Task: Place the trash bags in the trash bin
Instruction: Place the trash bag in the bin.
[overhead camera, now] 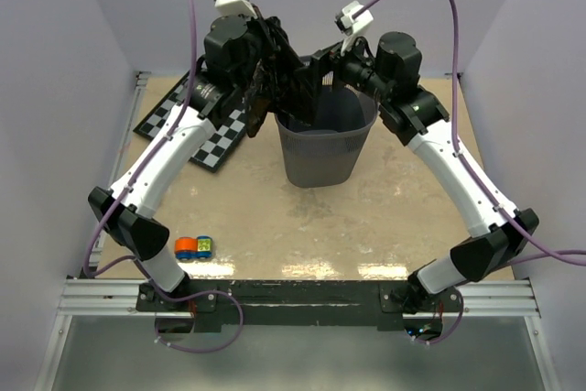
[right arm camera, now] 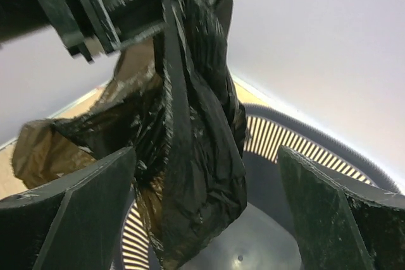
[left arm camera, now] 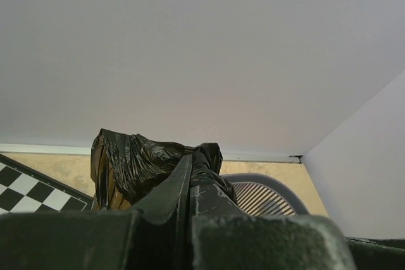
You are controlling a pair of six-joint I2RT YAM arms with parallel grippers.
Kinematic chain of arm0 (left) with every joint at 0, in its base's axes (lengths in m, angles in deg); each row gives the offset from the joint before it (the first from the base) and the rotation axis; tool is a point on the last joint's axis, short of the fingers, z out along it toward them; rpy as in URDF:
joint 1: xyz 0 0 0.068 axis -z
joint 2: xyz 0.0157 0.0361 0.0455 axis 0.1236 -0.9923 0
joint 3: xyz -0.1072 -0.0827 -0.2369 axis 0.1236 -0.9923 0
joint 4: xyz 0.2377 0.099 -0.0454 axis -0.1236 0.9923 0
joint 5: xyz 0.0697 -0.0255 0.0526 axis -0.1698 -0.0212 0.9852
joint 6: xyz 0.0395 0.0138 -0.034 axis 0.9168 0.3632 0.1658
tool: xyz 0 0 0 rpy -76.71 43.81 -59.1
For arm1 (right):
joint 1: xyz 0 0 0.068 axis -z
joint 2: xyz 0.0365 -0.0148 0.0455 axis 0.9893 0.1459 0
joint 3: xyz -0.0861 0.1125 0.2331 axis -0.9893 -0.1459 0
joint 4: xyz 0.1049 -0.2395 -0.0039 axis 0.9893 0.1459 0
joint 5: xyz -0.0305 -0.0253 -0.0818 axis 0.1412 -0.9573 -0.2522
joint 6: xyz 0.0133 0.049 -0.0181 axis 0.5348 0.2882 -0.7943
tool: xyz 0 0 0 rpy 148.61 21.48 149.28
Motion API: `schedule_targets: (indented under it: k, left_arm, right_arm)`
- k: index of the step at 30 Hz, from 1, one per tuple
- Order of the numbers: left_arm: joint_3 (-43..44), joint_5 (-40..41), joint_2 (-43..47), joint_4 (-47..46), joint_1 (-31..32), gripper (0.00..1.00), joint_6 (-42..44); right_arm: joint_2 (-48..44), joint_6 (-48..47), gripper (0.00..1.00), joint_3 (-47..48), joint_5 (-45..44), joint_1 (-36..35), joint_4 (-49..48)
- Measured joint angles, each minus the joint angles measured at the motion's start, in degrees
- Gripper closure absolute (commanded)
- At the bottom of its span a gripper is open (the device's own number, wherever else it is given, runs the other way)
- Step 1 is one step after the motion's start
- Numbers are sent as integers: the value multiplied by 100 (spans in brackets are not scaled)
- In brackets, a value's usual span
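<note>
A crinkly black trash bag (overhead camera: 295, 89) hangs above the back left rim of the grey mesh trash bin (overhead camera: 325, 148). My left gripper (overhead camera: 268, 25) is shut on the bag's top; in the left wrist view its jaws (left arm camera: 191, 172) pinch the black plastic (left arm camera: 133, 162), with the bin rim (left arm camera: 269, 181) beyond. My right gripper (overhead camera: 320, 66) is over the bin, beside the bag. In the right wrist view it (right arm camera: 205, 153) stands open, its fingers wide on either side of the dangling bag (right arm camera: 202, 175) without touching it. The bag's lower end hangs above the bin's left rim.
A black-and-white checkerboard (overhead camera: 174, 121) lies at the back left, partly under the left arm. A small orange and blue object (overhead camera: 194, 246) sits near the front left edge. Pale walls close the table in on three sides.
</note>
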Motion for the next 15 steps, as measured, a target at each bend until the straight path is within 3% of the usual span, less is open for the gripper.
schedule_targets:
  k: [3,7,12,13,15]
  left_arm:
    - [2,-2,-11,0,-37,100,24]
    - [28,-15,-26,2,-111,100,35]
    - [26,-227,-28,-42,-201,100,39]
    - [7,-313,-26,-81,-223,98,39]
    - [-96,-520,4,-190,-275,78,59]
  right_arm:
    - [50,-15,11,-81,-111,-20,35]
    - [79,-70,48,-232,-291,-13,44]
    - [125,-328,87,-234,-240,57,24]
    - [136,-369,93,-234,-140,87,0]
    - [157,-428,100,-234,66,201,-39]
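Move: For my right hand, the body of the trash bag hangs about 2 cm ahead, 4 cm to the left and 6 cm below, its loose fold between my open fingers. The bin's opening is roughly level fore and aft, 3 cm to the right and 20 cm down. From my left hand, which holds the bag's top, that opening lies some 7 cm back, 11 cm right and 22 cm below; the checkered board is 16 cm left, 6 cm back and 45 cm down. I shut my wide-open right fingers on the loose fold of the bag, first sinking about 3 cm while easing forward some 2 cm, then drifting about 1 cm right as they close and pinch the fold at the tips. My left hand keeps its grip on the bag's top, shifting barely a centimetre. ##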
